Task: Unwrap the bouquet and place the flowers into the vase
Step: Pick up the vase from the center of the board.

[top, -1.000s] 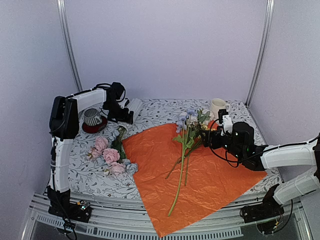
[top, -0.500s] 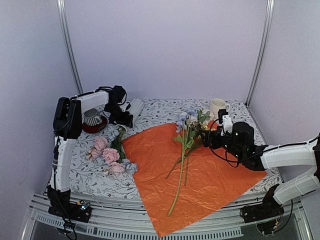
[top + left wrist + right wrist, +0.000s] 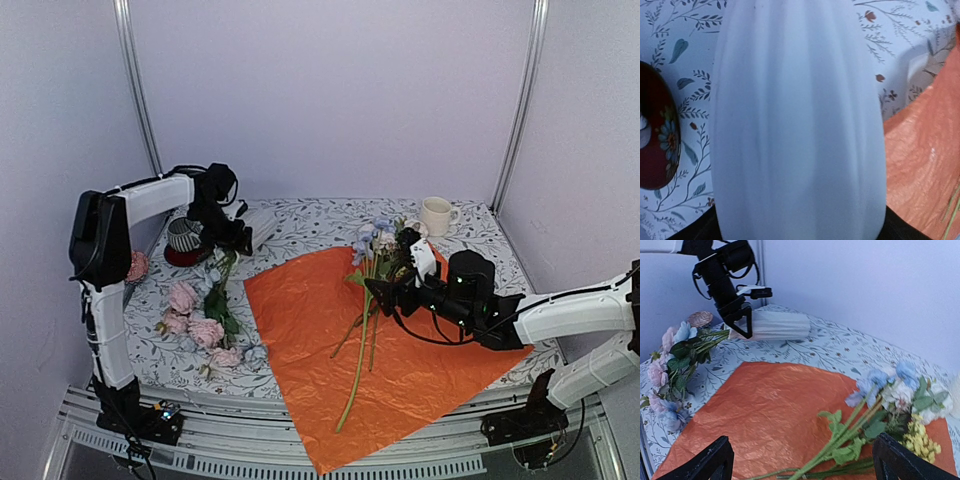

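The white ribbed vase (image 3: 258, 224) is held on its side at the back left, and my left gripper (image 3: 230, 240) is shut on one end of it. In the left wrist view the vase (image 3: 797, 125) fills the frame between the jaws. The orange paper (image 3: 400, 350) lies spread flat. On it lie blue, white and yellow flowers (image 3: 375, 262) with long green stems. My right gripper (image 3: 386, 290) hangs open well above those stems (image 3: 850, 432), holding nothing. A second bunch of pink and blue flowers (image 3: 195, 320) lies on the cloth at the left, its stems pointing at the left gripper.
A striped cup on a red saucer (image 3: 184, 238) stands right beside the left gripper. A cream mug (image 3: 435, 214) is at the back right. A small pinkish thing (image 3: 135, 265) lies by the left wall. The paper hangs over the table's near edge (image 3: 330, 455).
My left gripper has closed on the vase and swung left with it. The pink bunch has slid toward the near left. My right gripper has moved left over the stems.
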Tool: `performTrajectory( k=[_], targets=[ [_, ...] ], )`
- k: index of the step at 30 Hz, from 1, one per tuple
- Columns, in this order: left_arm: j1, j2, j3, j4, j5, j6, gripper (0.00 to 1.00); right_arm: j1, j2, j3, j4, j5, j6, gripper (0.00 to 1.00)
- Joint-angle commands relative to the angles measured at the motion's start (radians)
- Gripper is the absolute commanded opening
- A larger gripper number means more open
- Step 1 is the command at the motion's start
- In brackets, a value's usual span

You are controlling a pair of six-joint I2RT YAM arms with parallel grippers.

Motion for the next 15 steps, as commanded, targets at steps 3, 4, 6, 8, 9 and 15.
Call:
performTrajectory(
  k=[3, 4, 6, 8, 9, 15],
  targets=[
    [-0.03, -0.234, -0.053, -0.049, 0.051, -0.016, 0.6, 0.085, 0.014, 0.08, 0.073, -0.068, -0.31, 0.99],
    [-0.035, -0.251, -0.057, -0.061, 0.057, -0.018, 0.6, 0.086, 0.012, 0.081, 0.075, -0.143, -0.367, 0.99],
    [-0.049, -0.278, -0.064, -0.081, 0.069, -0.02, 0.59, 0.087, 0.016, 0.082, 0.096, -0.211, -0.475, 0.99],
    [-0.066, -0.296, -0.067, -0.102, 0.076, -0.023, 0.59, 0.086, 0.03, 0.09, 0.14, -0.222, -0.519, 0.99],
    [-0.076, -0.302, -0.065, -0.115, 0.075, -0.026, 0.59, 0.087, 0.037, 0.098, 0.138, -0.244, -0.545, 1.0],
    [-0.164, -0.319, -0.029, -0.182, 0.1, -0.044, 0.59, 0.105, 0.138, 0.209, 0.126, -0.264, -0.688, 0.99]
  ],
)
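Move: Already between the left fingers near its neck, the flower-filled vase has its middle about 7 cm ahead of that hand and 3 cm to its right. The filled bouquet's blossoms hang some 15 cm back and 10 cm left, and the red saucer stands about 14 cm left and 1 cm ahead. From the right hand the vase is roughly 20 cm ahead, 27 cm left and 12 cm lower; loose blossoms lie 15 cm ahead and 1 cm left, the mug 23 cm ahead and 13 cm right. Lifting the vase higher by its neck end, the left hand keeps its grip and rises about 8 cm while drawing back as far, drifting right towards the right hand late on. The right hand, empty and wide open, goes left some 7 cm, up and a little back to close in on the vase, its fingers tipping up and swinging counter-clockwise by roughly 25 degrees each. ##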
